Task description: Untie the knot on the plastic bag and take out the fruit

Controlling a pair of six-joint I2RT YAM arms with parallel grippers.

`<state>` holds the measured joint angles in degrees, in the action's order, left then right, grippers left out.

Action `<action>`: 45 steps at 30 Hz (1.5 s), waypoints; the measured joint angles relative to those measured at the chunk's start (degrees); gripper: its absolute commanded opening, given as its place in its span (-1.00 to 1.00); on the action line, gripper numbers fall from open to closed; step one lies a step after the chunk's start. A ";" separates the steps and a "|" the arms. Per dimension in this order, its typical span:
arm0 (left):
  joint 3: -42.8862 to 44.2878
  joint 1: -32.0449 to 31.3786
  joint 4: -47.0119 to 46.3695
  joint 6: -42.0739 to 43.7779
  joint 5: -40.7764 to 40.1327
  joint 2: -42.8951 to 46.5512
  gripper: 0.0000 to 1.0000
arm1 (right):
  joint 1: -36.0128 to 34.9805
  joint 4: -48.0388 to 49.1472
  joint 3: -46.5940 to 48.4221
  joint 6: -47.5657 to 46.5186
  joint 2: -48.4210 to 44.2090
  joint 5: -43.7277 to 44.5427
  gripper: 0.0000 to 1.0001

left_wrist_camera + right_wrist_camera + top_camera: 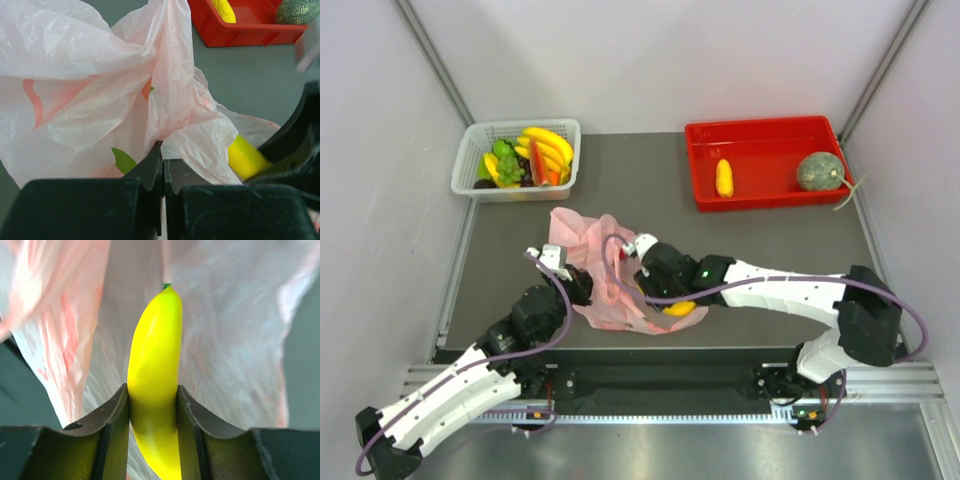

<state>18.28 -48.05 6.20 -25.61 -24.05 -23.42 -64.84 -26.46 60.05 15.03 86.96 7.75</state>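
The pink plastic bag [588,250] lies crumpled at the table's near middle, with both arms at it. My left gripper [163,161] is shut on a fold of the bag's film [175,110]. My right gripper [153,392] reaches into the bag and is shut on a small yellow banana [155,355], which also shows in the left wrist view [245,159] and from above [678,308]. A reddish fruit [35,97] and a green leaf [123,161] show through the film. A green melon [819,171] and a small yellow fruit [724,177] lie in the red tray. No knot shows.
The red tray [760,132] stands at the back right. A white basket [472,150] at the back left holds larger bananas, green grapes and red-orange slices. Pale walls close the table in on the left, the right and behind.
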 measured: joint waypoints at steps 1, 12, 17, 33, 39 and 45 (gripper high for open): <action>0.00 0.00 -0.02 0.00 0.00 -0.07 -1.00 | 1.05 0.52 0.28 0.57 -0.94 -0.04 -1.00; 0.02 0.00 -0.55 0.07 0.00 -2.03 -1.00 | 10.38 17.46 -11.19 8.74 -12.48 -9.90 -1.00; 0.02 0.00 -1.60 0.09 0.00 -2.80 -1.00 | 16.04 27.67 -14.75 12.98 -20.13 -15.19 -1.00; 0.26 0.00 -4.66 0.61 0.39 -5.35 -1.00 | 32.26 60.94 -15.50 37.31 -10.10 -43.19 -1.00; 0.37 0.00 -6.78 1.29 -0.09 -5.95 -1.00 | 31.61 63.14 -18.23 40.76 -10.19 -47.52 -1.00; 0.37 0.00 -8.48 1.33 0.24 -8.00 -1.00 | 32.89 54.49 -17.55 36.59 -14.25 -47.87 -1.00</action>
<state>18.65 -48.05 -2.28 -24.27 -23.81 -31.42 -31.94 28.03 42.50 51.62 72.71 -40.12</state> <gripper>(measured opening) 0.012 0.346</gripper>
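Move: Forward and to the right of the right hand, which already grips a banana low in the bag's mouth, lies the red bin, its middle some 30 cm ahead, 24 cm right and 6 cm lower. In the bin, a yellow fruit is about 26 cm ahead and 14 cm right. The bag's body sits about 4 cm ahead and 8 cm left. For the left hand, which pinches the bag's gathered plastic, the bin is roughly 27 cm ahead, 38 cm right. Lifting the banana up out of the bag, the right hand climbs quickly, about 17 cm in all, and goes forward some 10 cm before easing back about 3 cm and settling slightly. Meanwhile its wrist swings some 65 degrees, left side up, until the fingers point nearly level to the left, their grip kept. The left hand stays shut on the plastic, drifting only about 2 cm forward and right. ##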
